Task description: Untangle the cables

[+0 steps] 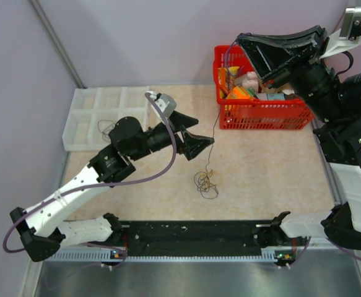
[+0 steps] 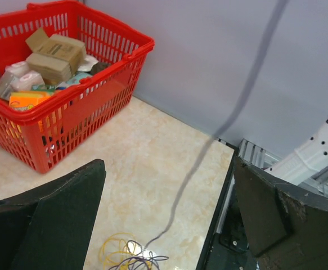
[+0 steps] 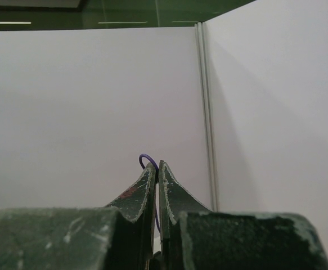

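Observation:
The cables lie as a small tangle (image 1: 206, 184) of yellow and purple wire on the beige tabletop; in the left wrist view the tangle (image 2: 127, 253) sits at the bottom edge. One thin purple strand (image 1: 215, 120) rises from it to my right gripper (image 1: 241, 41), which is raised high over the basket and shut on that strand. In the right wrist view a purple loop (image 3: 145, 160) pokes out beside the shut right gripper (image 3: 157, 169). My left gripper (image 1: 200, 132) hovers open just left of the taut strand (image 2: 180, 191), with nothing between its fingers (image 2: 57, 208).
A red basket (image 1: 264, 116) (image 2: 85, 107) full of packets and boxes stands at the back right under the right arm. A white compartment tray (image 1: 84, 117) sits at the back left with a thin loose wire (image 1: 105, 128) in it. A black rail (image 1: 192, 238) runs along the near edge.

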`<state>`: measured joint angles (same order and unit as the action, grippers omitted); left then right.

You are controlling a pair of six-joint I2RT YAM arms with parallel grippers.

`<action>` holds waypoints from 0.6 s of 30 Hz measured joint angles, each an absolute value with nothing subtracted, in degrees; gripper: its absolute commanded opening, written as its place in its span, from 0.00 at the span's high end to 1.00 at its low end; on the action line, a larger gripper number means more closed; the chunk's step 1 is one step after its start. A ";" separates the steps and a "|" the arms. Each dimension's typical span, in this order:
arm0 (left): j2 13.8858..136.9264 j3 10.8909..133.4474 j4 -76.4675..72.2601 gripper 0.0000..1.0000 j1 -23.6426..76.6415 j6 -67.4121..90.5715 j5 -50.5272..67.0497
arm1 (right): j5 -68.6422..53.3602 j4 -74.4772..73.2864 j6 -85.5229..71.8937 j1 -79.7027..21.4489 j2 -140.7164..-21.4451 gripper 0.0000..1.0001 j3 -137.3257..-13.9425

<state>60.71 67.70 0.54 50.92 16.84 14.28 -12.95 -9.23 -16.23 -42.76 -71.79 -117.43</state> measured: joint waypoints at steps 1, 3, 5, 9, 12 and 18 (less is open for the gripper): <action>61.56 68.23 0.89 0.03 50.50 16.88 14.09 | -12.95 -9.23 -16.23 -42.76 -71.81 1.00 -117.43; 63.57 68.51 0.80 0.05 49.63 17.28 15.75 | -12.95 -9.26 -16.23 -42.76 -71.81 1.00 -117.45; 65.93 68.53 0.51 0.11 49.15 18.20 18.17 | -12.93 -9.26 -16.23 -42.74 -71.81 1.00 -117.49; 71.35 69.19 0.30 0.40 49.17 21.21 23.29 | -12.93 -9.37 -16.23 -42.74 -71.88 1.00 -117.86; 74.50 69.19 -0.05 0.81 49.17 24.10 26.85 | -12.91 -9.19 -16.25 -42.76 -72.01 1.00 -118.26; 78.63 73.73 4.84 1.00 49.21 25.39 27.53 | -12.91 -9.37 -16.19 -42.76 -72.01 1.00 -118.17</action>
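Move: My right hand holds the purple cable's upper end high up, and the taut strand hangs down from it. The stretch I want lies about 4 cm right of my left hand, roughly 1 cm ahead and 6 cm lower; from my right hand it is about 30 cm below, 2 cm ahead and 1 cm left. The tangle at its foot is some 3 cm right of my left hand, 3 cm ahead and 38 cm below. The red basket stands about 32 cm ahead, 22 cm right and 30 cm below. I sweep my open left hand down some 8 cm and right about 6 cm, so the hanging strand comes between its fingers, tipping the fingertips some 15 degrees lower with a slight clockwise turn. On the way down I shut the fingers fully and pinch the strand, while my right hand stays put and keeps its grip on the upper end. ##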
